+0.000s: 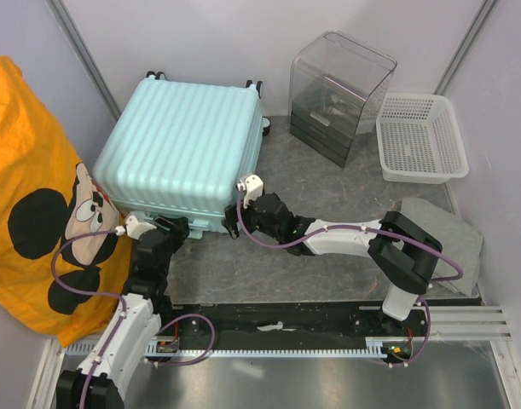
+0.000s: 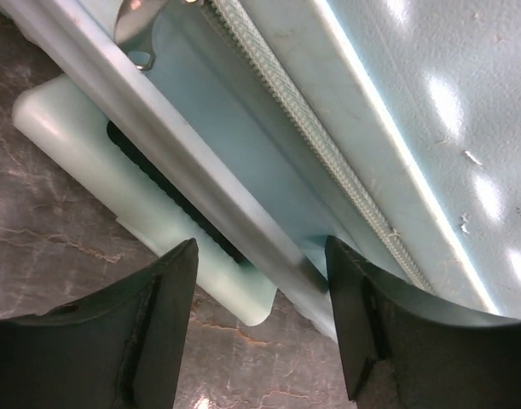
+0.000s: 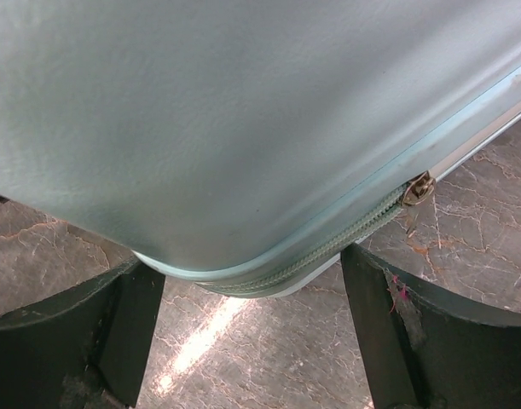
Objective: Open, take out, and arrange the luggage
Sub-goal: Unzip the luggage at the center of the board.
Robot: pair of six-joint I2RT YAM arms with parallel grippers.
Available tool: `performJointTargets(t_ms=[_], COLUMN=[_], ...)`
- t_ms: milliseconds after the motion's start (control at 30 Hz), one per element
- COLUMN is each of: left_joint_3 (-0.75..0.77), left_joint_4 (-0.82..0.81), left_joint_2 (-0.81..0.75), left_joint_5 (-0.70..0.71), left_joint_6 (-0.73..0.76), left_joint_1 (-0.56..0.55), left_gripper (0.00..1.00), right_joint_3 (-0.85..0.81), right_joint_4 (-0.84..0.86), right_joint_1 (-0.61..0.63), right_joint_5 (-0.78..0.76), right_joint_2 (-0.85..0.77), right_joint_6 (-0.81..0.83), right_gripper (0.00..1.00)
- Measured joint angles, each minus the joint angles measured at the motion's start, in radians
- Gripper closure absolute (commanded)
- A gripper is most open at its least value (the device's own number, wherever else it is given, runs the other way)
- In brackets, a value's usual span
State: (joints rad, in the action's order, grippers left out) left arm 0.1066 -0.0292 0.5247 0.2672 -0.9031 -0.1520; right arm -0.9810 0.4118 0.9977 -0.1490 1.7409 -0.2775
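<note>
The luggage (image 1: 185, 149), a mint ribbed hard-shell suitcase, lies flat and zipped at the back left of the marble table. My left gripper (image 1: 176, 228) sits at the middle of its near side. In the left wrist view the left gripper (image 2: 260, 256) is open, its dark fingers (image 2: 158, 332) straddling the silvery rim and the end of the side handle (image 2: 200, 247), with the zipper (image 2: 328, 153) running past. My right gripper (image 1: 241, 207) is at the near-right corner. In the right wrist view the right gripper (image 3: 251, 264) is open around the rounded corner, and a brass zipper pull (image 3: 416, 192) hangs to the right.
A clear plastic box (image 1: 341, 85) and a white mesh basket (image 1: 420, 136) stand at the back right. An orange cartoon-mouse cloth (image 1: 38, 196) hangs on the left. A grey folded pad (image 1: 448, 234) lies beside the right arm. Walls close in behind.
</note>
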Motion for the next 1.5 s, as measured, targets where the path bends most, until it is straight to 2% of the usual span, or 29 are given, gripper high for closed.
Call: performJointTargets(t_ms=[33, 100, 133, 200, 300, 333, 367, 533, 700, 833, 1000, 1233, 1467, 1500], left_joint_3=[0.0, -0.006, -0.009, -0.016, -0.024, -0.025, -0.027, -0.029, 0.022, 0.058, 0.08, 0.095, 0.187, 0.195], left_joint_4=[-0.011, -0.04, -0.053, -0.064, -0.066, -0.064, -0.064, -0.097, -0.156, -0.216, -0.233, -0.256, -0.323, -0.328], left_joint_2=[0.005, 0.01, 0.01, 0.007, -0.005, -0.009, -0.011, 0.014, 0.15, 0.227, 0.327, 0.449, 0.612, 0.613], left_joint_5=[-0.006, -0.021, -0.026, -0.035, -0.042, -0.044, -0.047, -0.071, -0.075, -0.023, -0.052, -0.046, -0.039, -0.037], left_joint_6=[-0.003, -0.018, -0.023, -0.045, -0.084, -0.095, -0.106, -0.079, -0.017, 0.041, 0.115, 0.121, 0.123, 0.124], left_joint_1=[0.0, 0.0, 0.0, 0.0, 0.003, 0.004, 0.005, 0.011, -0.027, -0.153, -0.333, -0.454, -0.575, -0.583], left_gripper=[0.49, 0.56, 0.63, 0.68, 0.82, 0.93, 0.98, 0.98, 0.98, 0.99, 0.98, 0.98, 0.98, 0.95], right_joint_3=[0.0, 0.0, 0.0, 0.0, 0.0, 0.0, 0.0, 0.0, 0.016, 0.059, 0.104, 0.143, 0.165, 0.168], right_joint_4=[0.003, 0.006, 0.006, 0.006, 0.006, 0.006, 0.006, 0.005, -0.011, -0.039, -0.073, -0.092, -0.092, -0.092], right_joint_1=[0.0, 0.001, 0.002, 0.003, 0.005, 0.006, 0.007, 0.004, -0.043, -0.108, -0.199, -0.247, -0.258, -0.258], right_joint_5=[-0.001, -0.004, -0.007, -0.01, -0.016, -0.018, -0.022, -0.041, -0.032, -0.029, -0.039, -0.083, -0.121, -0.114], right_joint_2=[0.003, 0.005, 0.005, 0.006, 0.006, 0.006, 0.006, 0.006, -0.019, -0.079, -0.143, -0.214, -0.28, -0.288], right_joint_6=[0.0, -0.003, -0.003, -0.004, -0.004, -0.004, -0.003, -0.002, -0.003, -0.003, 0.004, 0.022, 0.028, 0.028], right_gripper=[0.11, 0.11, 0.11, 0.11, 0.1, 0.1, 0.1, 0.09, 0.09, 0.08, 0.07, 0.07, 0.07, 0.07])
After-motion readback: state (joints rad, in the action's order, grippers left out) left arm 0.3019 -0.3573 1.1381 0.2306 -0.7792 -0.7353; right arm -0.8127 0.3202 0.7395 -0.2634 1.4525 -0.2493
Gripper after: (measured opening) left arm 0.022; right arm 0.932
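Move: The left gripper's open fingers already straddle the right end of the luggage's carry handle. The handle's middle is some 2 cm ahead and 6 cm left, the pale lower bar about 4 cm beneath it. A metal clasp sits roughly 4 cm ahead and 10 cm left of the left hand. From the right hand, the zip pull is about 8 cm ahead, 3 cm right and slightly below, the luggage's near right corner 2 cm ahead and 1 cm left. Close the left fingers part-way on the handle's end and drag it to the right, then carry on right off the handle, about 18 cm in all, dipping on the way, shutting fully and turning clockwise some 40 degrees. As the pull starts, swing the wide-open right gripper right and somewhat forward, clear of the corner, turning clockwise and rising late. ##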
